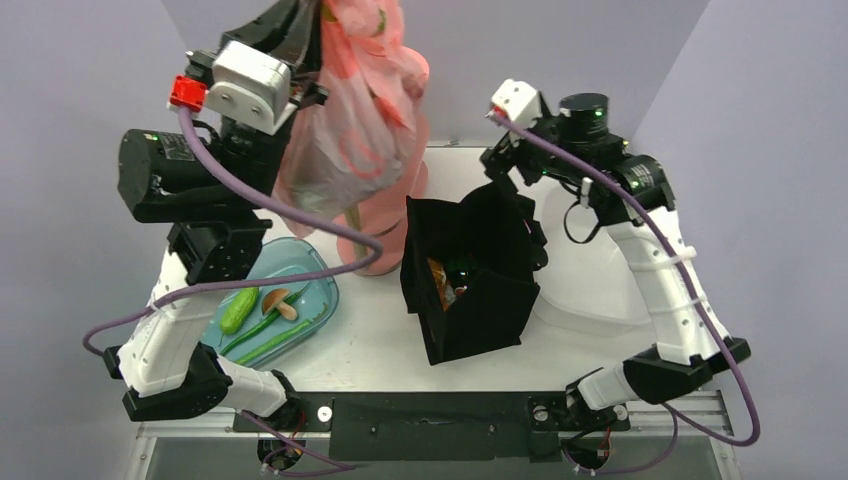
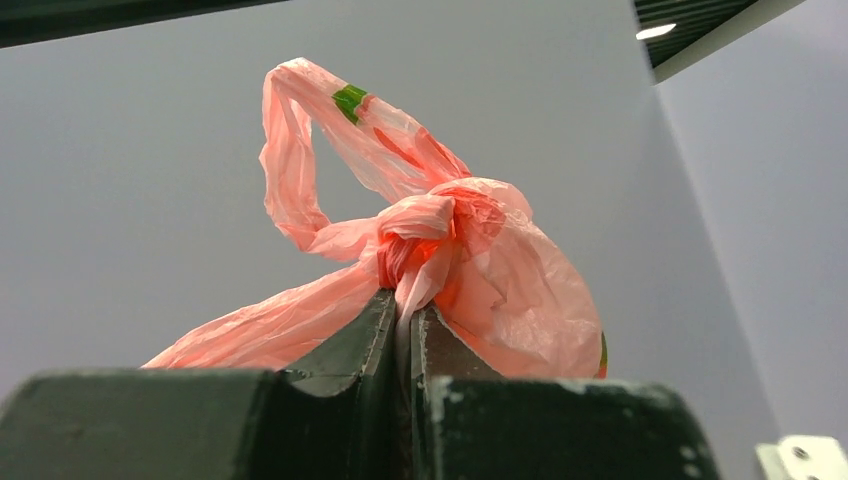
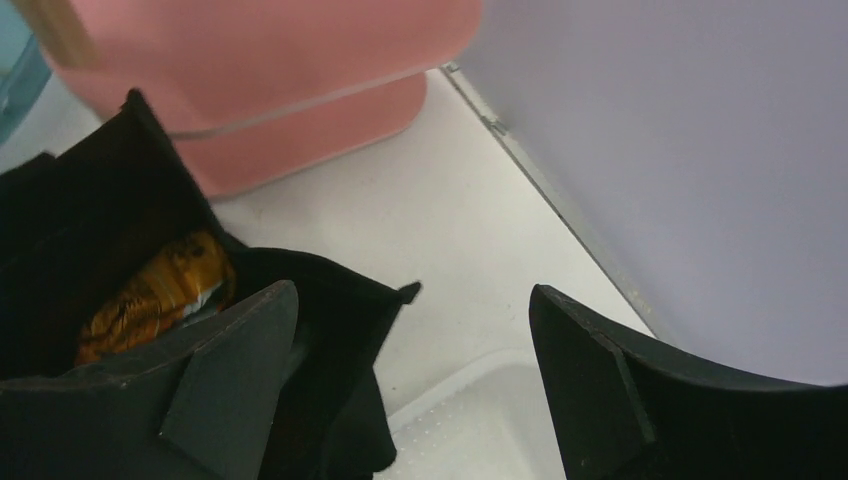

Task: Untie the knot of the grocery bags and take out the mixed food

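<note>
My left gripper [image 1: 312, 38] is raised high at the back left and is shut on the pink plastic bag [image 1: 352, 115], which hangs from it. In the left wrist view the fingers [image 2: 408, 310] pinch the plastic just under the tied knot [image 2: 440, 225]; the handle loop [image 2: 300, 130] stands above it. The black tote [image 1: 468, 275] stands open in the middle of the table, with an orange snack packet [image 1: 441, 281] inside, also in the right wrist view [image 3: 150, 295]. My right gripper [image 1: 503, 168] is open and empty at the tote's far right rim [image 3: 330, 290]. Other food is on a tray at the left.
A blue tray [image 1: 322, 285] at the left holds a small green cucumber [image 1: 239, 310], a brown-capped mushroom [image 1: 278, 301] and long green stalks. A pink container [image 1: 388, 228] stands behind the tote, also in the right wrist view [image 3: 300, 90]. A white tray [image 1: 590, 270] lies at the right.
</note>
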You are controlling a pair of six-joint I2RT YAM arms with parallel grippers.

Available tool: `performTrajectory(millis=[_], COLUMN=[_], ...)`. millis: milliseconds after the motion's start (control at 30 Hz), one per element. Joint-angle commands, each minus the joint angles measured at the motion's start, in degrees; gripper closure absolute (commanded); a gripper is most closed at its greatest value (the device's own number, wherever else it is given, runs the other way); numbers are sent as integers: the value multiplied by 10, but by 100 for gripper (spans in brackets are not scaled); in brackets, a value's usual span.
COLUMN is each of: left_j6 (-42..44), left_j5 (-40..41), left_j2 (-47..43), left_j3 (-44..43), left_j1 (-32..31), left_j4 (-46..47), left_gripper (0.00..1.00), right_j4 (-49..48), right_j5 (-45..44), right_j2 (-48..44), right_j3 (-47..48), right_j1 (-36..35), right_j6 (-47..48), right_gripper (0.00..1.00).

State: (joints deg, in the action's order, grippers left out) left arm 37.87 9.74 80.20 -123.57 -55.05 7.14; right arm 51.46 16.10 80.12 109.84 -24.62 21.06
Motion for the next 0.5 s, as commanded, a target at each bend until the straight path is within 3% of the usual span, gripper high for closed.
performTrajectory(millis=[0,300,467], left_j6=[7,-8,-22], left_j5=[27,34,38], left_j2=[-42,-133,-166], left_j3=[-12,90,135], left_j1=[81,202,235], left_j4=[-8,-37,-54], left_gripper=[100,100,100], right_j4=[90,146,175], right_j5=[17,-8,-24], right_j2=[42,136,173], right_j3=[50,62,63], right_j1=[-59,-132,-141], right_j6=[159,261,289], right_gripper=[19,19,25])
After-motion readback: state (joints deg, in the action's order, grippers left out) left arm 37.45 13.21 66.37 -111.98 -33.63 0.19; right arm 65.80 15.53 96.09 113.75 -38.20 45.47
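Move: Right gripper, open and empty: the orange packet of mixed food lies about 10 cm left, 3 cm back and 35 cm below, in the black bag, whose middle is 2 cm left, 5 cm back and 30 cm below. The green bottle is about 5 cm right of the packet. Left gripper, already holding the pink bag by its knot: the blue tray lies some 23 cm left, 3 cm ahead and 70 cm below; the pink shelf stands about 33 cm ahead, 2 cm left and 57 cm below. Bring the open right gripper down about 12 cm and left about 8 cm over the black bag, towards the orange packet, swinging its fingers to point more left and steeply down. Meanwhile keep the left gripper shut just under the pink bag's knot and carry it some 13 cm left towards the tray side, turning it counter-clockwise and easing slightly lower late on. ##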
